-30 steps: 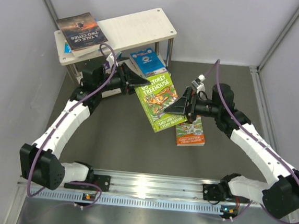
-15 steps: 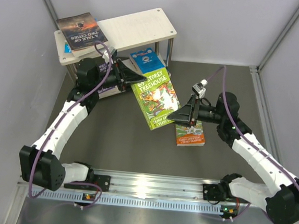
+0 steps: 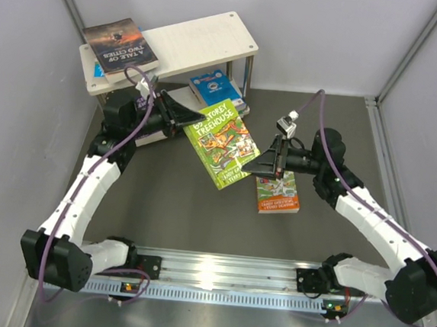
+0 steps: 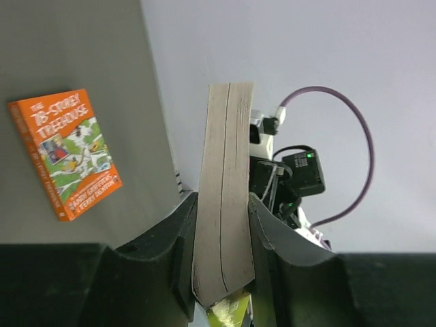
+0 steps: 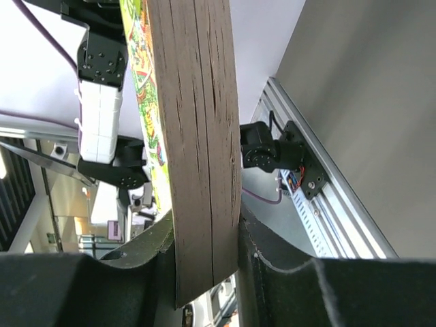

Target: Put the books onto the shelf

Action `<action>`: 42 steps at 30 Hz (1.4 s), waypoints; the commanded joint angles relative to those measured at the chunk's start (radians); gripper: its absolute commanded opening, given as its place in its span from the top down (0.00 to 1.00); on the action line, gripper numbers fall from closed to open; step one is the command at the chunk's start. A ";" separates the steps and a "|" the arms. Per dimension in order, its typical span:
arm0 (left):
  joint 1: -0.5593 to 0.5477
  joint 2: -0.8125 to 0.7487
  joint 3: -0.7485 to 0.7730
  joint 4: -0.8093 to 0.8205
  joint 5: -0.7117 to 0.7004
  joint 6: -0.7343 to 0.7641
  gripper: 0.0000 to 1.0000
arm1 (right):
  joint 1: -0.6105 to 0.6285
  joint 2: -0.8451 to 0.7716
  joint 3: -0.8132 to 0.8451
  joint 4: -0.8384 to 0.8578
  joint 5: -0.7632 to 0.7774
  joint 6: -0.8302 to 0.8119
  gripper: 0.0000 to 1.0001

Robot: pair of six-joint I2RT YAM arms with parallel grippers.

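Observation:
A green Treehouse book (image 3: 220, 142) hangs tilted above the table, held at both ends. My left gripper (image 3: 193, 119) is shut on its upper left edge; the page block (image 4: 225, 170) sits between that gripper's (image 4: 221, 269) jaws. My right gripper (image 3: 255, 167) is shut on the lower right edge, and the pages (image 5: 201, 122) fill its (image 5: 204, 262) jaws. An orange Treehouse book (image 3: 278, 193) lies flat on the table; the left wrist view shows this orange book (image 4: 65, 153) too. The shelf (image 3: 206, 40) stands at the back left with a dark book (image 3: 119, 44) on top and a blue book (image 3: 213, 88) on its lower board.
Grey walls close in the table on the left, back and right. A metal rail (image 3: 216, 274) carrying both arm bases runs along the near edge, and that rail (image 5: 320, 197) also shows in the right wrist view. The shelf's right post (image 3: 249, 74) stands close behind the held book.
The right gripper went from open to shut on the green book's lower edge. The book and the left gripper have shifted left, toward the shelf.

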State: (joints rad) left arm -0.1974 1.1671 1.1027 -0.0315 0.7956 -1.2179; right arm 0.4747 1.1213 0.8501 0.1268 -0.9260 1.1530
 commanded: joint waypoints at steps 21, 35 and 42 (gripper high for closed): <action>-0.011 -0.245 0.384 -1.113 -0.913 0.501 0.01 | 0.171 0.271 0.351 -0.170 0.276 -0.199 1.00; -0.011 -0.276 0.493 -1.323 -1.066 0.537 0.01 | 0.265 0.859 0.918 -0.046 0.367 -0.076 1.00; -0.011 -0.296 0.522 -1.392 -1.063 0.523 0.01 | 0.278 1.090 1.173 -0.044 0.437 -0.001 1.00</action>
State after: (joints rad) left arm -0.2081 0.8875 1.6039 -1.3190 -0.2527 -0.7002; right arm 0.7326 2.1712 1.8824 -0.0452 -0.5205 1.1095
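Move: I hold the green book between both hands. From my right hand, its bare stretch of lower shelf is about 26 cm ahead, 28 cm left and 24 cm below. The purple book adjoins that stretch, some 7 cm farther left. The blue book lies about 37 cm ahead of this hand, 10 cm left and 20 cm below; the orange book is about 10 cm right, 4 cm ahead and 28 cm below. From my left hand, the bare stretch is roughly 11 cm ahead, 11 cm left and 30 cm below. I open my left hand wide, let go of the green book's corner and swing that hand about 19 cm left and 11 cm back, turning its fingers from rightward to forward and down. My right hand keeps its pinch and edges forward, then sweeps left and forward, some 28 cm in all and sinking about 7 cm, bringing the book into the opening above the lower shelf. ##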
